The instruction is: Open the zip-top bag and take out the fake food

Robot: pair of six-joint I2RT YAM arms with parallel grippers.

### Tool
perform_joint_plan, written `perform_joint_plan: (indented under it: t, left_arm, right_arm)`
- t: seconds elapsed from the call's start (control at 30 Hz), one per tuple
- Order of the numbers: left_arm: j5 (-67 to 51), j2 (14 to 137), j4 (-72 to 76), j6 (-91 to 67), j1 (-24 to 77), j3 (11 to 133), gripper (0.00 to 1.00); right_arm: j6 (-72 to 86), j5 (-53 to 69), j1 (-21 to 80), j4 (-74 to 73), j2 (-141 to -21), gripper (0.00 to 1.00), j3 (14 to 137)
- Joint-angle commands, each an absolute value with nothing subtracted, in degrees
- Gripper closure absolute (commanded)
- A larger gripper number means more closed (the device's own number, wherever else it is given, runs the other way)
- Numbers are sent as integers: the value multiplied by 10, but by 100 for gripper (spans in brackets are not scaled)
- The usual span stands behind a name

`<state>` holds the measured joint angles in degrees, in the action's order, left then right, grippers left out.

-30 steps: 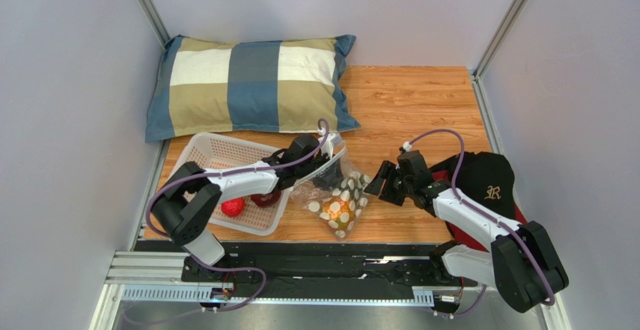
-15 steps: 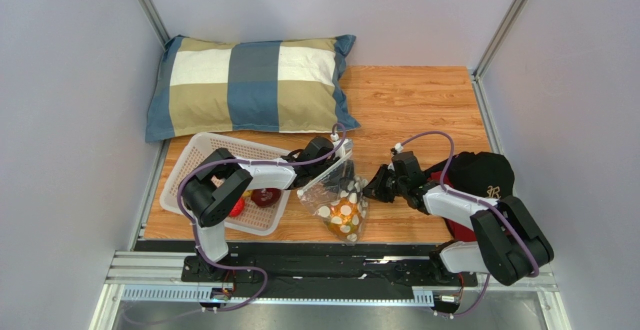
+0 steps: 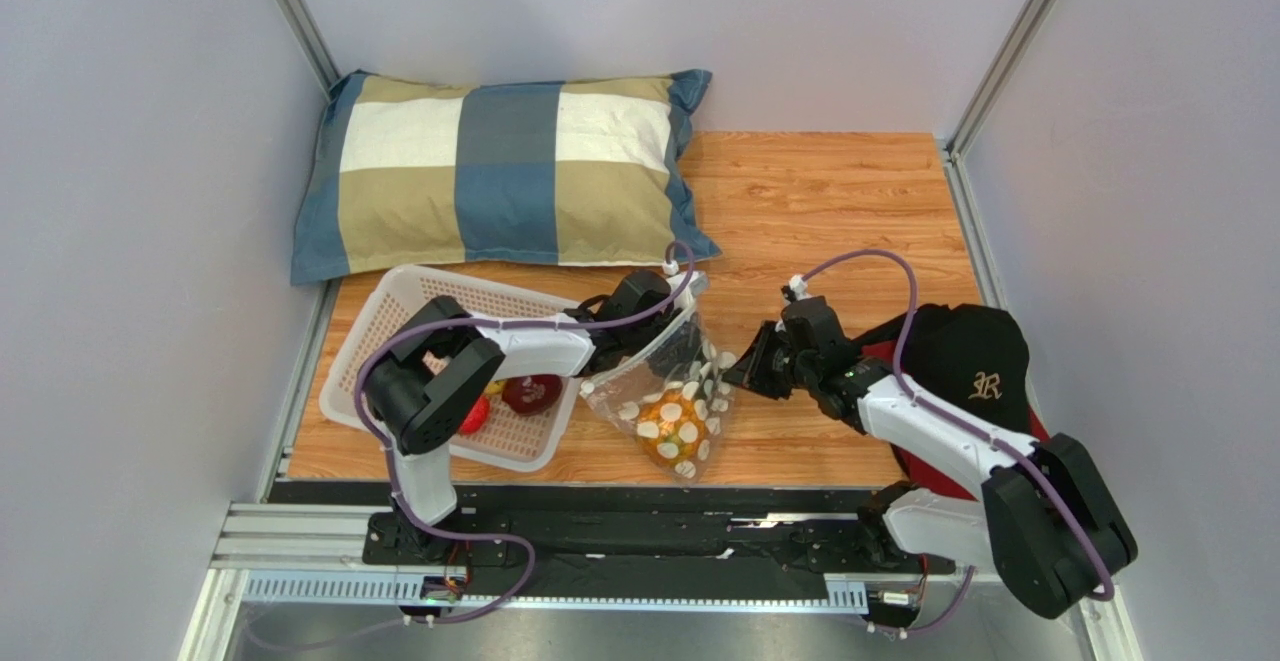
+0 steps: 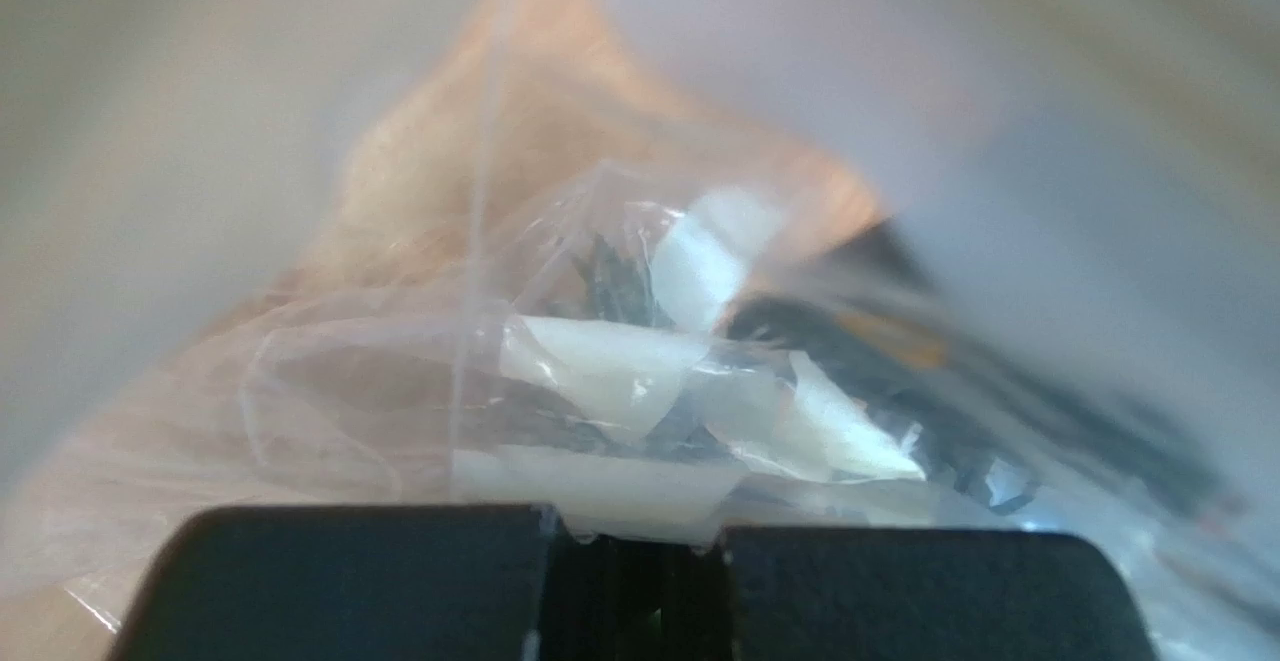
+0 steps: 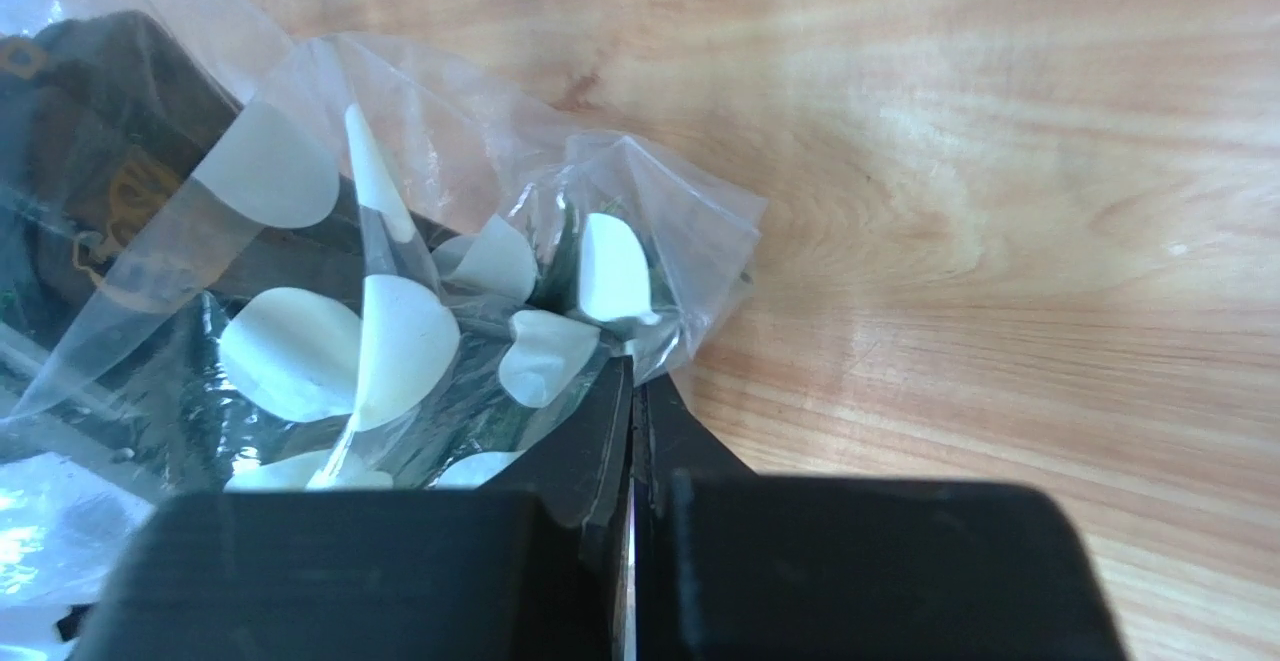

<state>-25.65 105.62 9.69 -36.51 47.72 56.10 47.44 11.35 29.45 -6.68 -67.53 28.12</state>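
Observation:
The clear zip-top bag (image 3: 679, 391) with white oval spots lies on the wood table between my arms. A yellow-orange round fruit (image 3: 667, 426) shows inside it, with dark pieces above. My left gripper (image 3: 672, 334) is shut on the bag's upper edge; in the left wrist view (image 4: 639, 519) its jaws pinch the white strip (image 4: 601, 484). My right gripper (image 3: 732, 376) is shut on the bag's right edge; the right wrist view (image 5: 636, 379) shows the jaws closed on a corner of the plastic (image 5: 661, 241). A red berry (image 3: 467, 415) and a dark maroon piece (image 3: 531, 394) lie in the basket.
A white perforated basket (image 3: 403, 312) stands left of the bag, under my left arm. A checked pillow (image 3: 496, 166) lies at the back. A black cap (image 3: 974, 354) on something red lies at the right, beside my right arm.
My left gripper has carried the bag's top edge to the right and stayed shut on it. My right gripper has moved left to the bag and shut on its right edge.

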Motion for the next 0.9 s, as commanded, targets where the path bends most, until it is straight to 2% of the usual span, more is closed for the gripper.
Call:
perform_joint_plan:
  t: [0.0, 0.43, 0.87]
  left_arm:
    - [-209, 973, 71, -331, 483, 546, 100]
    - [-185, 830, 68, -340, 483, 461, 100]
    - [-140, 710, 62, -354, 483, 417, 100]
  right_arm:
    - [414, 12, 296, -160, -648, 100, 343]
    - [384, -60, 264, -221, -647, 100, 342]
    - [379, -51, 227, -217, -700, 100, 351]
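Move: The pineapple lies in the clear bag with its leaves already between the left fingers, its middle about 5 cm back of the left hand and 2 cm lower. The white basket it is bound for is centred some 31 cm to the left, level fore and aft, with the dark red food in it about 22 cm left and 4 cm back. From the right hand, which holds the bag's bottom corner, the pineapple is about 6 cm left and 5 cm back; the black cloth is some 31 cm right and 1 cm back. Pineapple leaves stay pinched in the left fingers as the left hand draws up nearly 10 cm and about 6 cm left, out towards the bag's mouth and the basket, its wrist turning about 15 degrees. The right hand keeps the bag's bottom corner pinched and pulls the opposite way, about 7 cm to the right, first rising about 2 cm, then sinking slightly below its starting height, fingers tipping steeper downward. ##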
